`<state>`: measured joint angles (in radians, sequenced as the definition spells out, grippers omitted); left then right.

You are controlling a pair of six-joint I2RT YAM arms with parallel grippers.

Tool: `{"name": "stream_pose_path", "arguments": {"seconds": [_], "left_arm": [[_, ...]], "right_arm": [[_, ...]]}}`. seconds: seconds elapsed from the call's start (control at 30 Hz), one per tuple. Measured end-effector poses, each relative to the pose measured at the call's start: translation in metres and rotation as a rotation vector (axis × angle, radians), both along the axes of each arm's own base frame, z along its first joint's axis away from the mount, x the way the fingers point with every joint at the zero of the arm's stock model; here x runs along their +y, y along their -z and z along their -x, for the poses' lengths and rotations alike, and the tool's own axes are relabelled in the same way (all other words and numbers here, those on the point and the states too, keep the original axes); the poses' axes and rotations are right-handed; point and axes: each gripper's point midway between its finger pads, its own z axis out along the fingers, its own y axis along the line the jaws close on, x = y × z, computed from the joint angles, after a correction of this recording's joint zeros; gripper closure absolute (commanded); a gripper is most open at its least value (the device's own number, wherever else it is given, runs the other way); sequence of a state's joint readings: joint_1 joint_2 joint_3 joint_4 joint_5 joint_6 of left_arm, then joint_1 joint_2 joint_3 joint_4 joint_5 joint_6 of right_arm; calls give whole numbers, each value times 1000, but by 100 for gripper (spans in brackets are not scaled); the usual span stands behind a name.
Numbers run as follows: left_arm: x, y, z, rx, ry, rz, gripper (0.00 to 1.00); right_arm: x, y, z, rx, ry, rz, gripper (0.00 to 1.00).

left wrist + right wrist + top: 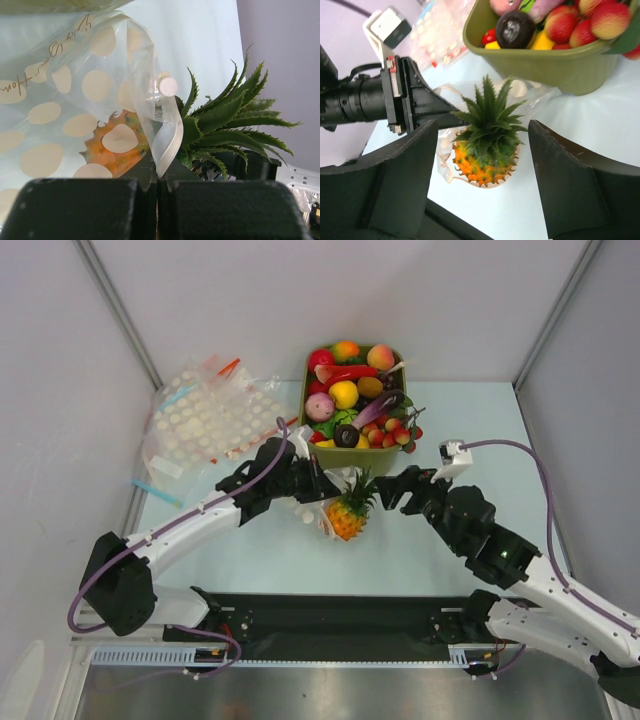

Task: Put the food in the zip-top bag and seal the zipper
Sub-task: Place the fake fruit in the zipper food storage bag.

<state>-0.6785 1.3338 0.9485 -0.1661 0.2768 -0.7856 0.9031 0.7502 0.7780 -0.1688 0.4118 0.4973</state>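
Observation:
The orange-yellow pineapple sits body-first in the mouth of the zip-top bag, a clear bag with pale dots. Its green crown sticks out of the bag. In the left wrist view the orange body shows through the film. My left gripper is shut on the pale zipper strip at the bag's mouth edge. My right gripper is open just right of the pineapple, holding nothing. The rest of the food is in the green basket.
The green basket of toy fruit stands just behind the pineapple. A heap of dotted clear bags with red and blue strips lies at the back left. Grey walls close the table on the left, back and right.

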Motion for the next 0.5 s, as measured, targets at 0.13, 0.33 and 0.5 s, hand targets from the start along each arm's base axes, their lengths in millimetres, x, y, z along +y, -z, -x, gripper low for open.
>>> {"name": "stream_pose_path", "arguments": {"seconds": [0.13, 0.33, 0.5], "left_arm": [[1, 0, -1, 2, -2, 2, 100], [4, -5, -1, -4, 0, 16, 100], [5, -13, 1, -18, 4, 31, 100]], "right_arm": [[-17, 3, -8, 14, 60, -17, 34], [-28, 47, -21, 128, 117, -1, 48], [-27, 111, -14, 270, 108, 11, 59]]}}
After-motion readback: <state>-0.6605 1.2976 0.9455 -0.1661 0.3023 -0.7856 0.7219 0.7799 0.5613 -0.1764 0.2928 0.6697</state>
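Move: The pineapple, crown up and its body already inside the polka-dot bag, stands about 4 cm ahead of the right hand, 6 cm to its left and 16 cm below. The bag's middle lies some 5 cm ahead of that hand, 12 cm left and 19 cm lower; the green fruit bin is about 30 cm ahead, 4 cm left and 20 cm down. From the left hand, holding the bag's rim, the pineapple is roughly 7 cm right, level with it, 6 cm lower. Swinging to the right first and slightly forward, the right hand then drops fast, about 11 cm in all, down on the pineapple's right side towards its height, tipping its fingers down some 15 degrees and closing them on nothing to under half open. The left hand keeps the bag's rim pinched and eases up about a centimetre. ##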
